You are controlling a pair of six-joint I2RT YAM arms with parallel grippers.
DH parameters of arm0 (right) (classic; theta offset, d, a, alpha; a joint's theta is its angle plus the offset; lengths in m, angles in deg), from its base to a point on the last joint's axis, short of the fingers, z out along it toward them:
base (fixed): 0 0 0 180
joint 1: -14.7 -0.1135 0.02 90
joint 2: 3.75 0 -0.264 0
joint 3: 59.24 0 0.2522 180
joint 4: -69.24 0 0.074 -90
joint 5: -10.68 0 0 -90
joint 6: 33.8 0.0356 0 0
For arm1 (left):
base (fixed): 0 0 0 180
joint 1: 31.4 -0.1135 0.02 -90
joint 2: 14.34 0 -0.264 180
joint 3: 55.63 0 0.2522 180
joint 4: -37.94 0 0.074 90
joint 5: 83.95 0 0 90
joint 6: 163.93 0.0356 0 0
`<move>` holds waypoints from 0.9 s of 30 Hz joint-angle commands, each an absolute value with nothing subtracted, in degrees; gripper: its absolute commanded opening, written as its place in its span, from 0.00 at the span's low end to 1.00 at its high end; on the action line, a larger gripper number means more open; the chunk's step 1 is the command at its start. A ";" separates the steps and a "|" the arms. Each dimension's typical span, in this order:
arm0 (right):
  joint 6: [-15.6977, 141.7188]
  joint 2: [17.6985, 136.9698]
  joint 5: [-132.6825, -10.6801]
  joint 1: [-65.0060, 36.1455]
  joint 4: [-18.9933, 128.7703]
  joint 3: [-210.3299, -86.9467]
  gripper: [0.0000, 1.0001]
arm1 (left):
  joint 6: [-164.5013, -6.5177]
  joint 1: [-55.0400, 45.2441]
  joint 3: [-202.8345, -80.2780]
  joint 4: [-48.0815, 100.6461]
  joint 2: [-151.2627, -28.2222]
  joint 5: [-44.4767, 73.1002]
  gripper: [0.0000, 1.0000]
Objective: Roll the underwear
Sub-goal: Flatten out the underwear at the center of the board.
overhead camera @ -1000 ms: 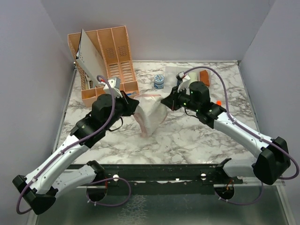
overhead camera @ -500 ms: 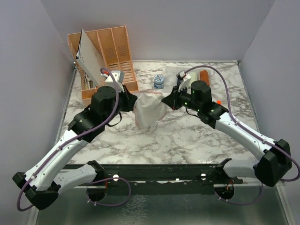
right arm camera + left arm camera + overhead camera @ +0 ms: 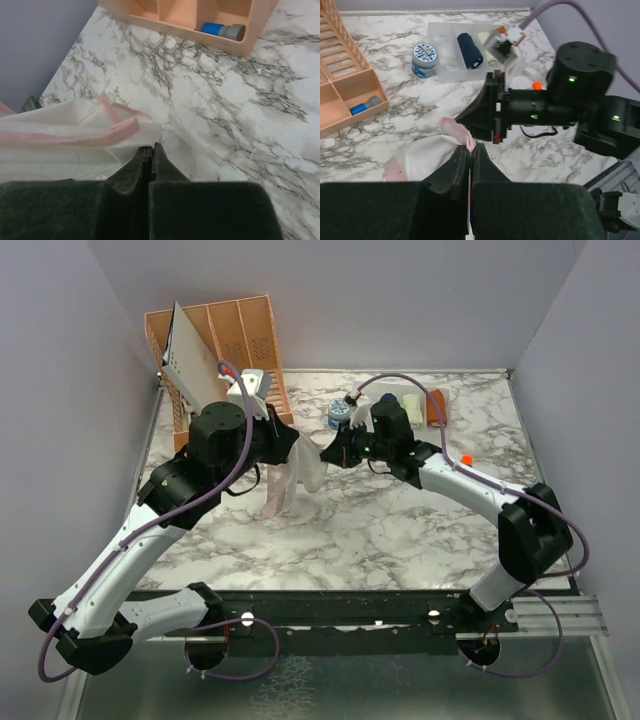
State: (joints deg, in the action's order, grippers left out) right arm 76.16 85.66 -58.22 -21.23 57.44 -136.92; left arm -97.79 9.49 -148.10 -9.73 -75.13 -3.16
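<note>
The whitish-pink underwear (image 3: 293,478) with pink edging hangs off the table between my two grippers, bunched and drooping. My left gripper (image 3: 291,444) is shut on one pink-edged corner (image 3: 457,131), with white cloth (image 3: 427,157) trailing to its left. My right gripper (image 3: 329,452) is shut on the opposite edge; in the right wrist view the cloth (image 3: 75,135) spreads left from its tips (image 3: 151,146). The two grippers face each other a short way apart. The navy blue underwear (image 3: 470,50) lies rolled in a clear tray (image 3: 447,65) at the back.
An orange slotted organiser (image 3: 230,350) stands at the back left, with a blue-capped item (image 3: 222,30) in a front compartment. A blue-and-white jar (image 3: 338,412) sits beside the tray. A cream bundle (image 3: 487,40) and a rust-orange bundle (image 3: 437,405) lie at the tray.
The left gripper rose and the right one moved down and closer to it, shifting the whitish-pink underwear. The cloth still hangs between them, now drooping more.
</note>
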 commanded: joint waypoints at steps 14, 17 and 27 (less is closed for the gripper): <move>81.12 96.74 -67.53 -18.45 51.30 -140.16 0.43 | -114.56 12.01 -137.68 -1.15 -77.51 16.25 0.00; 82.16 88.41 -68.00 -9.77 53.23 -130.81 0.57 | -116.00 12.99 -134.24 4.50 -82.31 15.05 0.00; 88.72 57.63 -67.09 -7.25 54.68 -105.02 0.61 | -111.78 12.36 -146.96 9.99 -106.37 13.14 0.00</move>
State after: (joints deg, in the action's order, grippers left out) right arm 82.96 66.82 -70.83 -6.52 52.09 -115.53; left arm -113.76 12.98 -139.71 6.46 -100.75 14.00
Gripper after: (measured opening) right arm 0.608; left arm 0.027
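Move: Both grippers hold the white-and-pink underwear in the air. The middle of the board lies about 10 cm to the left gripper's right, level ahead and some 34 cm below; from the right gripper it lies roughly 6 cm back, 3 cm right and 17 cm down. From the left gripper, the blue-lidded jar stands about 27 cm ahead and 9 cm right, and the roll tray 31 cm ahead and 27 cm right. Keep the left fingers shut on the underwear; draw back about 4 cm with a slight rise, then swing right and down towards the board's middle, some 17 cm lower, tipping the fingers down. Follow left with the right gripper some 8 cm, then open, let go, and sweep back right past its start, turning clockwise and dipping before rising a little. ##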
